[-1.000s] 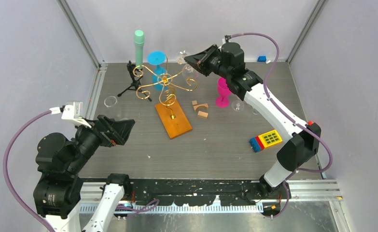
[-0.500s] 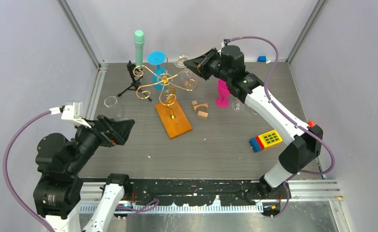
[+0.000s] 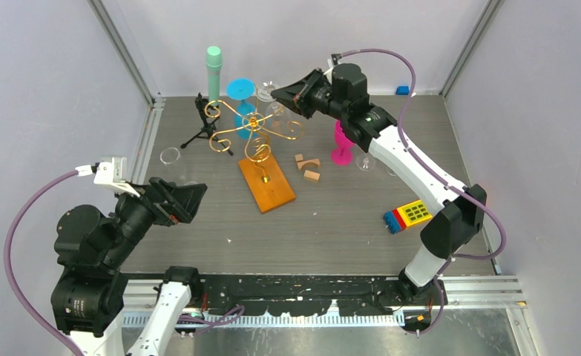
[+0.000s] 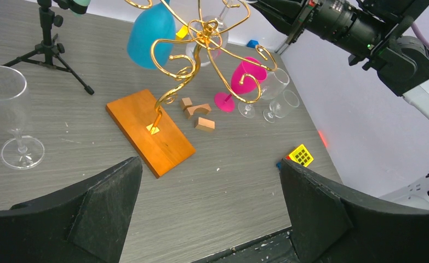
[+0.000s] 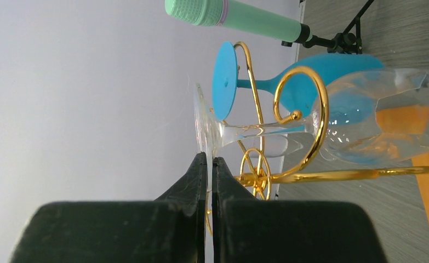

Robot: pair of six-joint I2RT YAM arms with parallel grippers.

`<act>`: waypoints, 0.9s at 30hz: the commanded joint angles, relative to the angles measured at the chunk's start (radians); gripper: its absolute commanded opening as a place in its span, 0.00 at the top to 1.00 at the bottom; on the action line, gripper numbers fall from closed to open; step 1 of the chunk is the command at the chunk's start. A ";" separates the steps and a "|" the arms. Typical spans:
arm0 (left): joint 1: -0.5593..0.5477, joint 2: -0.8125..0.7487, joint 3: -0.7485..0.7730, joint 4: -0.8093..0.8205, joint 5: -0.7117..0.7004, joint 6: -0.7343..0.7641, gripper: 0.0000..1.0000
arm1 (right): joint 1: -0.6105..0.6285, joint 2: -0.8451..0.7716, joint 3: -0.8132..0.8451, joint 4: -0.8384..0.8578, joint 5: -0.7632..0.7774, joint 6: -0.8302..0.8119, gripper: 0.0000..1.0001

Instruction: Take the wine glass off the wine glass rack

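Observation:
The wine glass rack (image 3: 251,132) is gold wire on an orange wooden base (image 3: 266,184). It also shows in the left wrist view as rack (image 4: 201,41) and base (image 4: 149,131). A clear wine glass (image 5: 360,115) hangs upside down with its stem beside a gold curl (image 5: 316,109). My right gripper (image 5: 207,160) is shut on the rim of its foot (image 5: 202,118). From above, this gripper (image 3: 278,93) sits at the rack's back right. A blue wine glass (image 3: 240,95) hangs beside it. My left gripper (image 4: 209,219) is open, raised and near, holding nothing.
A pink glass (image 3: 341,141) and two clear glasses (image 4: 278,93) stand right of the rack. Another clear glass (image 4: 9,118) stands at the left, near a black tripod (image 3: 202,122) with a green microphone (image 3: 213,70). Wooden blocks (image 3: 308,167) and a coloured toy (image 3: 409,215) lie on the table.
My right gripper has moved left and slightly up, carrying the clear glass's foot along the rack's arm. The left arm has not moved.

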 commanded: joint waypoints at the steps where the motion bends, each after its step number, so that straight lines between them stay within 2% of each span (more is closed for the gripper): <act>1: -0.002 -0.009 0.017 0.021 -0.007 0.008 0.00 | 0.006 0.040 0.092 0.112 -0.003 -0.020 1.00; 6: -0.001 -0.009 0.022 0.016 -0.008 0.014 0.00 | 0.004 0.087 0.155 0.135 0.025 -0.054 1.00; 15: -0.002 0.004 0.029 0.008 -0.001 0.013 0.00 | 0.004 0.054 0.187 0.094 0.207 -0.219 1.00; 21: -0.002 0.014 0.022 0.014 0.026 0.014 0.00 | 0.004 -0.026 0.137 0.065 0.352 -0.267 1.00; 27: -0.002 0.031 0.017 0.030 0.070 0.007 0.00 | 0.004 -0.161 -0.002 0.051 0.464 -0.298 1.00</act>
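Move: Between the right fingers is the rim of the clear wine glass's foot, the glass hanging bowl-down. The rack's back-right hook lies some 4 cm below that hand, 2 cm to its right and 1 cm ahead. The rack's hub is about 6 cm back, 4 cm left and 4 cm below; the blue glass hangs some 7 cm left, 1 cm ahead, its middle 10 cm lower. From the idle left hand the hook is roughly 26 cm ahead, 17 cm right and 5 cm lower. Carrying the glass around the outer side of the hook, the right hand first goes forward about 5 cm with a slight drift left, then swings right some 6 cm and rises nearly 3 cm, easing back a little at the end. The wrist turns about 20 degrees clockwise and rolls its left side down, while the almost shut fingers keep their pinch on the foot. ##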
